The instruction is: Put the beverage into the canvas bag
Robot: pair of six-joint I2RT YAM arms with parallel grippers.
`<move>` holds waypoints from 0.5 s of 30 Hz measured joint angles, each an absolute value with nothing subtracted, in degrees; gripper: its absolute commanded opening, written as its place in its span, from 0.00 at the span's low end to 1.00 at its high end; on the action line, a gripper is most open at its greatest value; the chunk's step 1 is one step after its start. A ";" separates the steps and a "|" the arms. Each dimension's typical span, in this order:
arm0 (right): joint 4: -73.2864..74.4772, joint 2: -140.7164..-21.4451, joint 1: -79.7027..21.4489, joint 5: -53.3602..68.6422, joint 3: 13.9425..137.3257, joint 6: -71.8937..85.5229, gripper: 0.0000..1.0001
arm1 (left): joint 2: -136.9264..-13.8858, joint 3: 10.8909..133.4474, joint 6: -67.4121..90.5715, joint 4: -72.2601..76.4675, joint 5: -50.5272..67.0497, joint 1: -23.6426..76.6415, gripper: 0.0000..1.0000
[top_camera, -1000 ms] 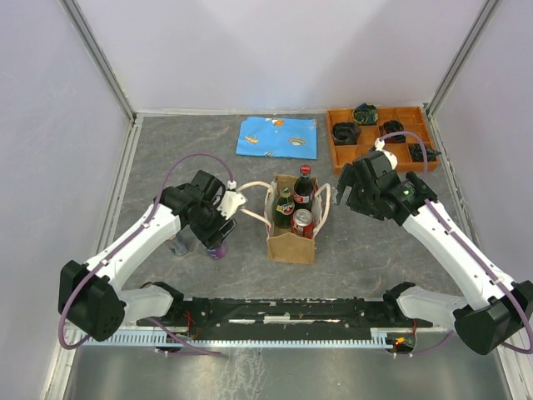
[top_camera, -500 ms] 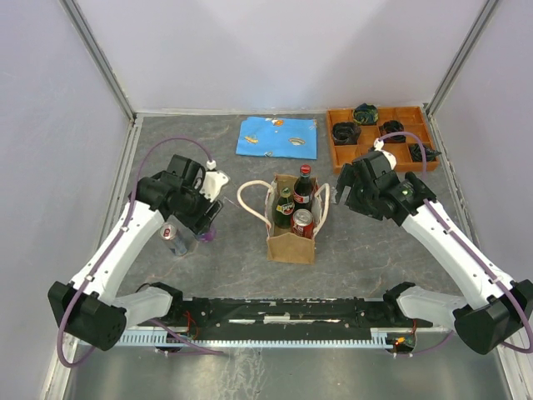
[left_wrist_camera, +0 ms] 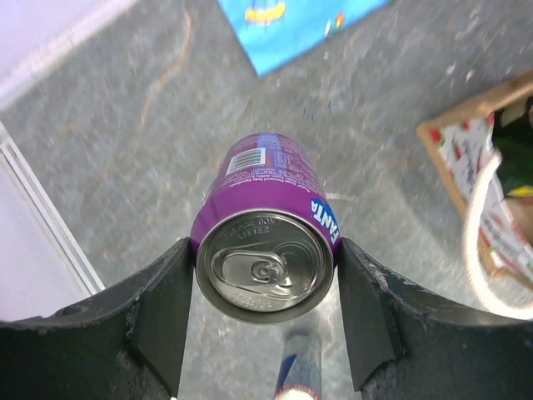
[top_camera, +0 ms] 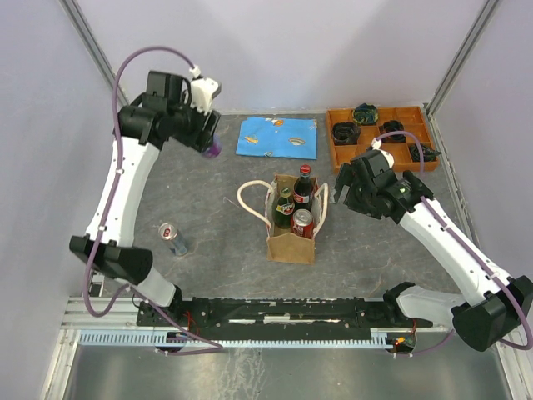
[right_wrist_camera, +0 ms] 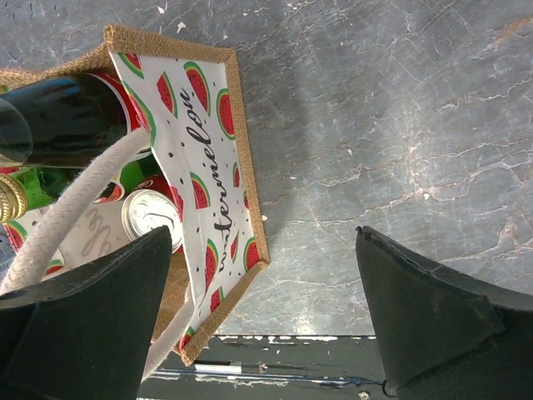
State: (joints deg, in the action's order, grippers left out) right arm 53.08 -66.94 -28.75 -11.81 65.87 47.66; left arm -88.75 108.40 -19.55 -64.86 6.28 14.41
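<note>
The beverage, a purple Fanta can [left_wrist_camera: 266, 208], hangs high above the table with my left gripper [left_wrist_camera: 265, 250] shut on its sides. In the top view that can [top_camera: 214, 151] and the left gripper [top_camera: 207, 140] are at the back left, well away from the canvas bag [top_camera: 290, 244]. The bag stands upright mid-table and holds a dark bottle [top_camera: 303, 188], a green bottle [top_camera: 284, 207] and a red can [top_camera: 301, 222]. My right gripper [top_camera: 344, 188] is open just right of the bag. Between its fingers in the wrist view, the right gripper [right_wrist_camera: 262, 237] has only the bag's watermelon-print side [right_wrist_camera: 208, 142] and bare table.
A slim silver-and-blue can [top_camera: 173, 239] stands on the table at the left, nearer the front than the held can [left_wrist_camera: 298, 367]. A blue cloth [top_camera: 279, 137] lies at the back. An orange tray [top_camera: 331, 137] with dark items sits at the back right. White rope handles [top_camera: 246, 200] loop out from the bag.
My left arm has lifted the purple can off the table beside the slim can and swung it up toward the back left. The right arm has hardly moved.
</note>
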 measured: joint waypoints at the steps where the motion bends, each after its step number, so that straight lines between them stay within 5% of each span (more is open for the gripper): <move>1: 53.08 -66.96 -28.75 -11.77 65.87 47.62 0.99 | -90.45 111.61 -19.27 -65.08 6.66 14.87 0.03; 6: 52.95 -66.98 -28.67 -11.73 65.87 47.31 0.99 | -95.00 121.38 -18.17 -66.17 7.57 22.76 0.03; 15: 52.97 -66.72 -28.32 -11.81 65.78 47.11 0.99 | -92.01 112.12 -16.19 -67.66 15.73 38.30 0.03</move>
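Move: The left hand, with the purple Fanta can still pinched in it, has the canvas bag about 21 cm to its right, 12 cm back and 22 cm below. In the bag, the green bottle stands some 20 cm right and 11 cm back of the hand, the cola bottle 24 cm right and 8 cm back, the red can 24 cm right and 14 cm back. From the idle right hand the bag lies roughly 17 cm left, 1 cm back and 10 cm below. The left hand swings the Fanta can some 16 cm right and back towards the bag, turning clockwise about 30 degrees. ##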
